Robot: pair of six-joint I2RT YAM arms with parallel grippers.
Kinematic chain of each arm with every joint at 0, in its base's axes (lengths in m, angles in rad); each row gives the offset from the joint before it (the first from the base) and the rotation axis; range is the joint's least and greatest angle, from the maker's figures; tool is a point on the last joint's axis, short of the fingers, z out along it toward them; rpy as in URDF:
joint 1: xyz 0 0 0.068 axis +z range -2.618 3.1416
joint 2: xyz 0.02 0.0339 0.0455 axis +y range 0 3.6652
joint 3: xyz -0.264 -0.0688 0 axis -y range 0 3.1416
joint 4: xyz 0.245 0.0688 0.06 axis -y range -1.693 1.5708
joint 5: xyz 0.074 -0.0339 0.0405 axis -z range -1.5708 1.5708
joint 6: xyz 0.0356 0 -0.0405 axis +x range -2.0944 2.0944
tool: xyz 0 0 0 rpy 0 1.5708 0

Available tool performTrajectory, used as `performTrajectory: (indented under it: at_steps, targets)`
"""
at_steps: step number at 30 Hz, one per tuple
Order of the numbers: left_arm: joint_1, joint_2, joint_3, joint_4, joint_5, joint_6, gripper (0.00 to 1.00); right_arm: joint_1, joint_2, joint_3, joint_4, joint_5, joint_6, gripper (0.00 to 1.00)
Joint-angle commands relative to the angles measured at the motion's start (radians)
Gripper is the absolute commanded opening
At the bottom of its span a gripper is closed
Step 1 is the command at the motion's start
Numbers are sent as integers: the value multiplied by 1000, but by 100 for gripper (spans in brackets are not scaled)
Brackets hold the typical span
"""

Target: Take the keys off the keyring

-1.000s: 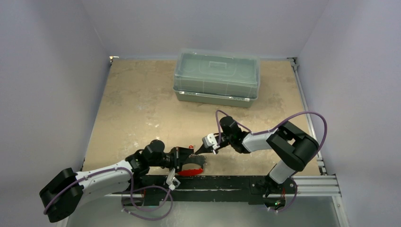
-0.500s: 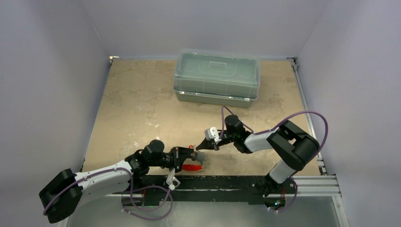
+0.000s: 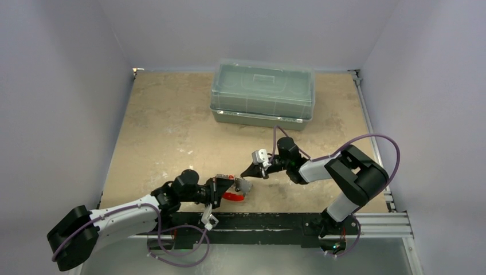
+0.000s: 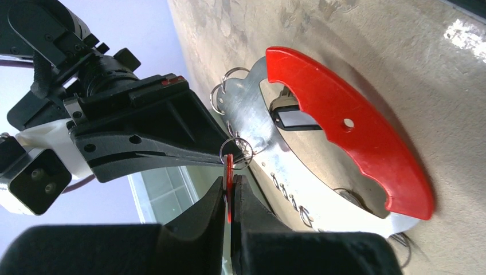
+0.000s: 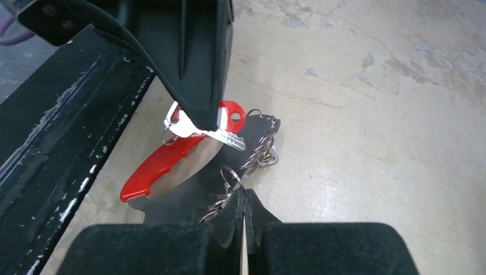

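Observation:
The keyring [image 4: 349,134] is a white crescent with a red outer edge, lying tilted on the table near the front edge; it also shows as a keyring [image 3: 232,196] and keyring [image 5: 157,166]. My left gripper [image 4: 230,182] is shut on the red-headed key [image 5: 230,118], whose silvery blade points left. A thin metal loop [image 5: 231,175] hangs off the holder, and my right gripper [image 5: 243,195] is shut on it. In the top view the left gripper [image 3: 230,185] and right gripper [image 3: 250,171] meet tip to tip over the holder. More small keys [image 5: 265,153] and rings dangle beside it.
A large clear plastic box [image 3: 262,94] stands at the back centre. The black rail [image 5: 51,143] of the table's front edge runs just in front of the keyring. Sandy table surface [image 3: 166,126] stretches behind and to both sides.
The right gripper has drawn back with the loop. The right gripper has turned, and the keyring has tipped, showing less of its red edge from above.

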Motion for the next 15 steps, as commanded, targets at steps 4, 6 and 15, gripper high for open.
performTrajectory:
  at_steps: [4,6,15]
  targets:
    - [-1,-44,33,-48,-64,-137,0,-64,-63,31,-47,40,49,0]
    - [2,-53,58,-67,-106,-209,0,-82,-75,51,-125,58,33,0]
    - [36,-70,126,-129,-244,-480,0,-123,-114,203,-544,124,-99,0]
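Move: My right hand's fingertips already hold the red-handled keyring; its middle hangs about 4 cm back, 2 cm left and 4 cm below them. The green case is roughly 33 cm ahead and 8 cm to the right. From my left hand, which already holds a red-capped key, the keyring's middle lies about 2 cm back, 2 cm right and 5 cm down. I draw my two hands apart, both grips staying shut. My right hand carries the keyring about 5 cm forward towards the green case and half as far right, turning slightly clockwise. My left hand starts more slowly and takes the key some 3.5 cm forward, 2 cm left and a little up, away from the keyring, swinging nearly 20 degrees counter-clockwise. ##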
